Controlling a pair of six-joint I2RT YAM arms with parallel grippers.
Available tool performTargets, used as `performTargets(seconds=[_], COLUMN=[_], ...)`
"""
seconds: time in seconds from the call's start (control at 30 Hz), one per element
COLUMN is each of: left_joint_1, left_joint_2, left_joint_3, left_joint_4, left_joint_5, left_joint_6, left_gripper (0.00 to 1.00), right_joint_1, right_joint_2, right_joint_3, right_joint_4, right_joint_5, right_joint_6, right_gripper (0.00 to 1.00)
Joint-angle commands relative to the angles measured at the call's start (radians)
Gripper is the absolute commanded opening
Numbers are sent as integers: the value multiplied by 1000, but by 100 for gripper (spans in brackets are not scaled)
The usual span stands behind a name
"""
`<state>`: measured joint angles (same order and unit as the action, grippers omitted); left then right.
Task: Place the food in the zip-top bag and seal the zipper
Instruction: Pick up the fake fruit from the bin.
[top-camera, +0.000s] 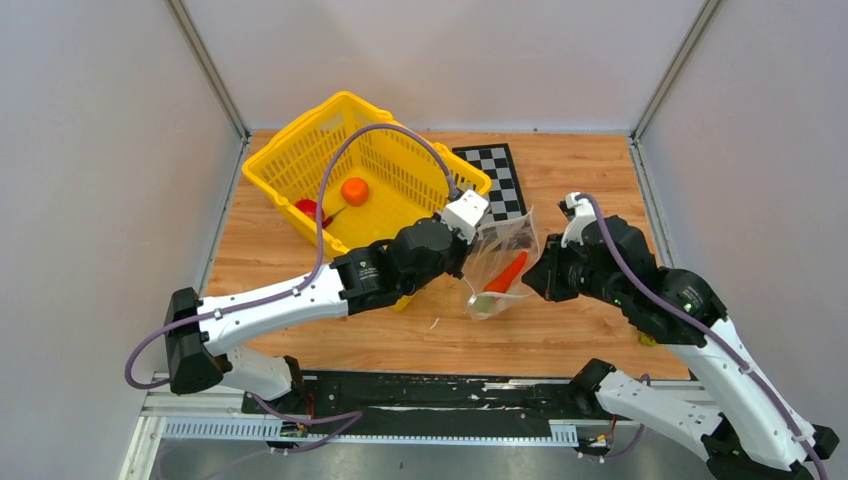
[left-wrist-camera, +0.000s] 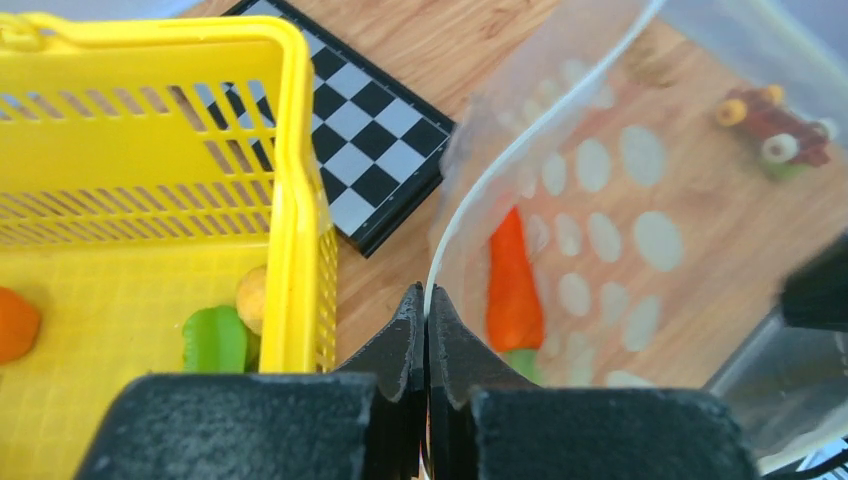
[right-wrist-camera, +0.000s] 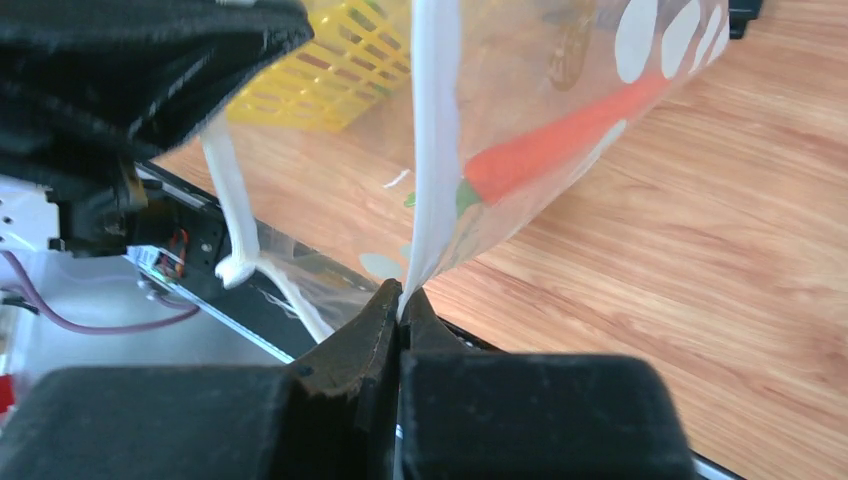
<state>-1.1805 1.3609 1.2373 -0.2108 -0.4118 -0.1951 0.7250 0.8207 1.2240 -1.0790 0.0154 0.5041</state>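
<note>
The clear polka-dot zip-top bag (top-camera: 503, 262) hangs between my two grippers over the table's middle, mouth spread, with an orange carrot (top-camera: 510, 270) inside. My left gripper (left-wrist-camera: 426, 292) is shut on the pale zipper (left-wrist-camera: 434, 268) at the bag's left edge, and the carrot (left-wrist-camera: 510, 275) shows through the plastic. My right gripper (right-wrist-camera: 402, 292) is shut on the zipper (right-wrist-camera: 432, 150) of the other lip, above the carrot (right-wrist-camera: 550, 135). More food sits in the yellow basket (top-camera: 300, 130): an orange (top-camera: 354, 190), a red chili (top-camera: 310, 208), a green pepper (left-wrist-camera: 213, 338) and a yellowish ball (left-wrist-camera: 252, 297).
A black-and-white checkerboard (top-camera: 497, 180) lies behind the bag, right of the basket. Seen through the bag, a small red toy with coloured knobs (left-wrist-camera: 775, 125) rests on the wood. The basket wall (left-wrist-camera: 300, 150) stands close to my left gripper.
</note>
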Motion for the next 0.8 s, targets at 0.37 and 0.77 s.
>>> performTargets(seconds=[0.37,0.77], left_joint_1=[59,159], left_joint_2=[-16,-126], left_joint_3=[46,120], left_joint_4=[-65,-259], left_joint_5=[242,323], left_joint_6=[-49,17], left_gripper=[73,99], right_joint_1=[-1,0], right_joint_2=[-63,15], right_joint_3=[-83,-172], right_joint_4=[104,310], right_joint_5=[58,-55], right_joint_6=[76,129], right_gripper=[0,0])
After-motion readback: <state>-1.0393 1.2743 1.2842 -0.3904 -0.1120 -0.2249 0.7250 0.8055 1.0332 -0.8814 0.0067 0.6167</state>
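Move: The left hand still pinches the bag's left rim. From it the green pepper in the bin lies some 11 cm left, 5 cm ahead and 25 cm down; the lemon is about 8 cm left and 6 ahead, the orange about 20 left and 15 ahead, both at that depth. The carrot hangs in the bag roughly 6 cm to its right, 2 back and 16 below. From the right hand, pinching the opposite rim, the pepper is about 18 cm left, 12 ahead and 24 below. The left hand first eases back and to its right by a couple of centimetres while its fingers start to open, letting go of the bag's rim, and then, spread wide, goes about 4 cm left towards the bin and rises some 2.5 cm, the wrist tipped down and turned clockwise a little under 10 degrees. The right hand keeps its pinch on the other rim throughout, drifting about 1 cm right before it lowers the bag roughly 4 cm while bringing it some 3 cm left and 2 cm forward. ##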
